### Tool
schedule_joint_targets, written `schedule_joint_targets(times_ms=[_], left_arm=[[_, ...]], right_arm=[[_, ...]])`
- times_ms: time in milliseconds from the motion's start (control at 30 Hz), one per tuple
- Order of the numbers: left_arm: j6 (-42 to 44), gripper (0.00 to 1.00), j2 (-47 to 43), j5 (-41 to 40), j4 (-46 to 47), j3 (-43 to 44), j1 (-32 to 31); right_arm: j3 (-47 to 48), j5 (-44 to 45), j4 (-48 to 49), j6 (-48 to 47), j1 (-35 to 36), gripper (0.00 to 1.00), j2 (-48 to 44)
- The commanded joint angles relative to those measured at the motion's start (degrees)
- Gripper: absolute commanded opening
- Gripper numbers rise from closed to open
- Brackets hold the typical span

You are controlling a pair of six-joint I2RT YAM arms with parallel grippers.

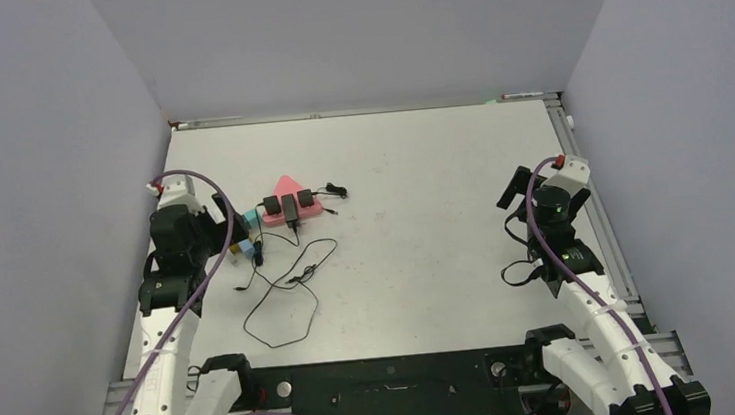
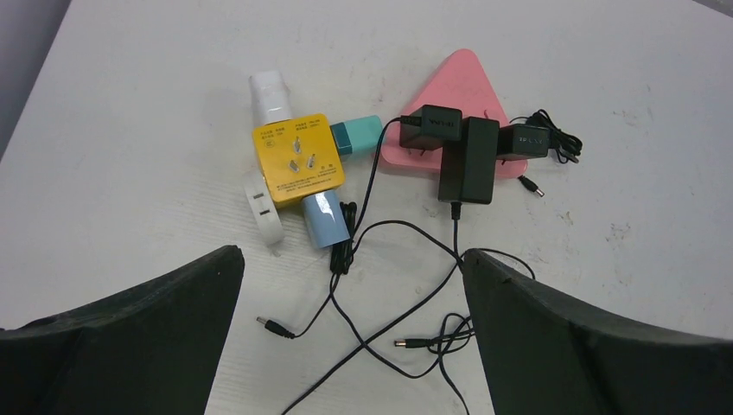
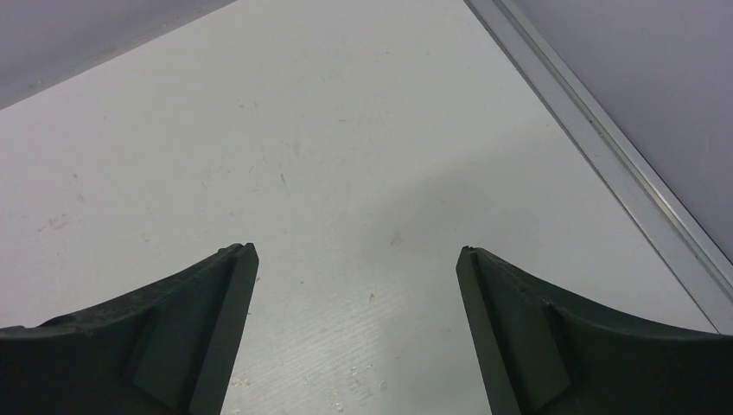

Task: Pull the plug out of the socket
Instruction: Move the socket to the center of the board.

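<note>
A yellow cube socket [image 2: 298,160] lies on the table with a white plug [image 2: 270,97], a teal plug [image 2: 359,134], a blue plug [image 2: 325,220] and a white plug [image 2: 264,212] in its sides. To its right a pink triangular socket [image 2: 458,86] carries three black adapter plugs [image 2: 468,160]. My left gripper [image 2: 352,253] is open, hovering high above the yellow cube, touching nothing. In the top view it [image 1: 228,230] sits left of the pink socket [image 1: 290,189]. My right gripper [image 1: 513,193] [image 3: 356,251] is open and empty far to the right.
Loose black cables [image 1: 285,285] with barrel connectors trail from the adapters toward the near edge. A metal rail [image 3: 605,147] runs along the table's right side by the right gripper. Grey walls enclose the table on three sides.
</note>
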Motion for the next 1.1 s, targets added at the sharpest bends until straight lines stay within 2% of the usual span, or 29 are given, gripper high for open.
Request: schedule_joint_targets(times_ms=[0,167,233,333,467,567,733,833,933,1067], left_arm=[[-0.48,0.96,1.40,1.18,0.00,2.87,0.75],[1.09,0.96,3.02,3.03,0.06,2.10,0.76],[1.42,0.96,6.16,2.88,-2.74,3.63,-0.65],[1.35,0.96,12.27,1.15,-5.43,6.14,-7.33],[1.19,0.96,11.72,6.20,-0.94,3.98,-14.26],[1.01,0.96,11.96,6.00,1.44,4.56,-19.13],[0.55,0.96,21.23,4.32,2.29,9.69,-24.87],[1.81,0.96,27.95,2.02,0.60,13.45,-25.12],[2.03,0.96,29.98,-1.13,2.12,14.19,-24.32],[0.65,0.96,32.16,-0.30,5.18,14.37,-20.53]], right_arm=[[1.32,-3.10,3.73,-0.81,-0.19,0.90,-0.69],[0.67,-6.12,5.25,-1.78,-0.19,0.90,-1.11],[0.50,-9.05,5.95,-2.54,-0.19,0.90,-1.11],[0.06,-13.92,7.15,-3.89,-0.06,0.90,-1.19],[0.15,-17.77,9.16,-4.44,0.05,0.90,-0.79],[0.28,-19.81,9.09,-4.50,0.14,0.90,-0.73],[0.12,-21.14,8.52,-4.99,0.40,0.90,-2.28],[-0.33,-21.39,8.77,-4.87,0.49,0.90,-3.17],[-0.58,-21.88,9.48,-4.48,0.60,0.90,-2.55],[-0.58,-22.36,10.01,-4.07,0.55,0.90,-0.91]])
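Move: The pink socket with its black adapters lies some 20 cm ahead of the left hand, 12 cm to its right and 18 cm below. On the table too are the yellow cube, 16 cm ahead and 4 cm left, and the blue plug, about 10 cm ahead and 1 cm left. From the right hand the socket is about 58 cm left, 17 cm ahead and 15 cm below. Open left hand sweeps about 15 cm right and down towards the pink socket, tipping down; right hand swings left. ##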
